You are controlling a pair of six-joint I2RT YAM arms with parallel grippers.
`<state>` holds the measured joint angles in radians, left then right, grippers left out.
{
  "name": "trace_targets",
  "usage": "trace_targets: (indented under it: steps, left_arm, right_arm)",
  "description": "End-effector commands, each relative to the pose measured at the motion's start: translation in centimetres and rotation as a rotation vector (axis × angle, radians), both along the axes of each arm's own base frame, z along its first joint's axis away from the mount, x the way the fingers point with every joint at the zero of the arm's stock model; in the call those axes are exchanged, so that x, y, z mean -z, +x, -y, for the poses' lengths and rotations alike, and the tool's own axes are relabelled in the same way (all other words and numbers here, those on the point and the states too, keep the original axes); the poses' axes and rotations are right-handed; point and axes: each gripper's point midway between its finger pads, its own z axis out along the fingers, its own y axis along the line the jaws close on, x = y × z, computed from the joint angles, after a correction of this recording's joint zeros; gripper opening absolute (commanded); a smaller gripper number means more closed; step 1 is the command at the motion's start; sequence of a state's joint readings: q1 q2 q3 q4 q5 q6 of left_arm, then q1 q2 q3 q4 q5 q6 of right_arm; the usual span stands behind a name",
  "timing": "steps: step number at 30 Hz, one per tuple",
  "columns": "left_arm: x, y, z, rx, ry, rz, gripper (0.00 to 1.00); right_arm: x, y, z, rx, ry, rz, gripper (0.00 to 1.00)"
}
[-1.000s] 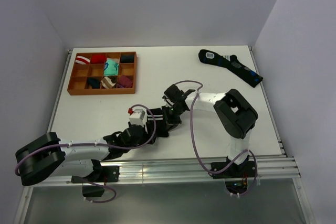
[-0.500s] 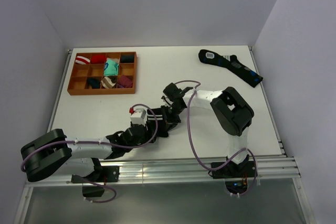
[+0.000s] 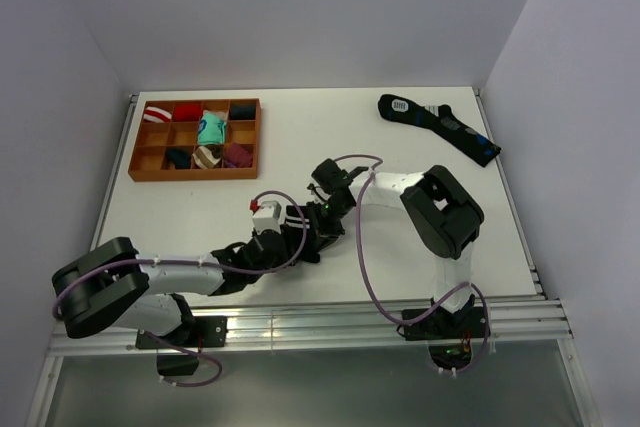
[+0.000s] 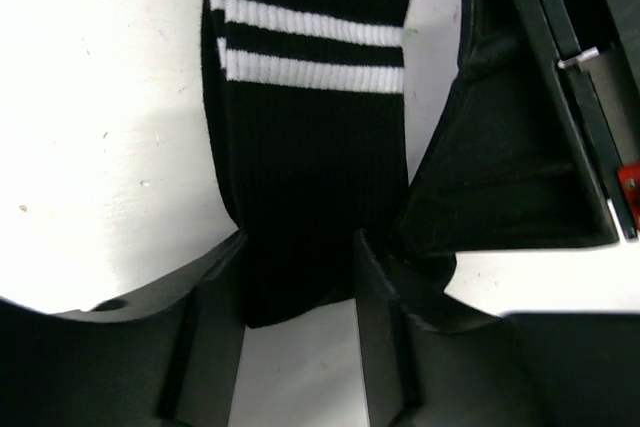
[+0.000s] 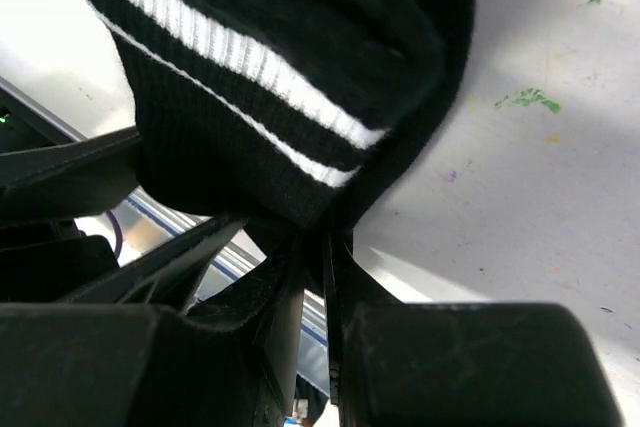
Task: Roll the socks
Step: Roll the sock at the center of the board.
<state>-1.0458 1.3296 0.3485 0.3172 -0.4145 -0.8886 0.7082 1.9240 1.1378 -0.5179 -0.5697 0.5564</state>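
The socks (image 4: 310, 147), black knit with two white stripes at the cuff, lie on the white table between the two arms. My left gripper (image 4: 300, 252) has one end of them between its fingers (image 4: 215, 307), and the fabric narrows there to fill the gap from pad to pad. From the other side, my right gripper (image 5: 312, 242) is shut, pinching a fold of the socks (image 5: 290, 77) just below the stripes. In the top view both grippers, left (image 3: 296, 233) and right (image 3: 322, 219), meet mid-table and hide most of the socks.
A brown wooden tray (image 3: 195, 176) with several compartments holds colourful rolled sock bundles at the back left. A longer dark sock (image 3: 440, 127) with blue marks lies at the back right. Metal rails (image 3: 340, 322) run along the near table edge.
My left arm has reached further toward the right gripper, and its fingers have drawn in around the socks' end. The right gripper has kept its pinch and hardly moved.
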Motion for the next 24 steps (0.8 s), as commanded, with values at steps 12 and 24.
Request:
trace_targets:
  steps: [12, 24]
  left_arm:
    - [3.8, -2.0, -1.6, 0.002, 0.121, -0.154, 0.36]
    - [3.8, -3.9, 0.1, 0.11, 0.059, -0.272, 0.23]
  right_arm:
    - [1.7, -0.4, 0.8, 0.012, -0.026, 0.023, 0.19]
    - [0.7, 1.6, 1.4, 0.058, -0.01, 0.227, 0.21]
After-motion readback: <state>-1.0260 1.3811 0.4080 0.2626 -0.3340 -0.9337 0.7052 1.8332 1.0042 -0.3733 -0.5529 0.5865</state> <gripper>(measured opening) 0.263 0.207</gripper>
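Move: The folded black sock lies under both hands: its middle is some 3 cm ahead of the left hand and 2 cm to its right, roughly 1 cm lower, with its near folded end right between the half-open fingers. The white stripes are about 6 cm ahead and 1 cm right, and the right gripper's tips about 4 cm right and 1 cm ahead. From the right hand, the sock's middle is some 2 cm ahead, 3 cm left and 1 cm lower. The sock's near folded end is gathered and pinched by the left fingers, which close from half open to about a quarter. That hand first eases slightly forward and down, then slides about 1 cm to the right, towards the right gripper, tipping some 5 degrees further down. The right fingers keep their pinch on the sock, that hand shifting only half a centimetre right with a slight tilt late on. ##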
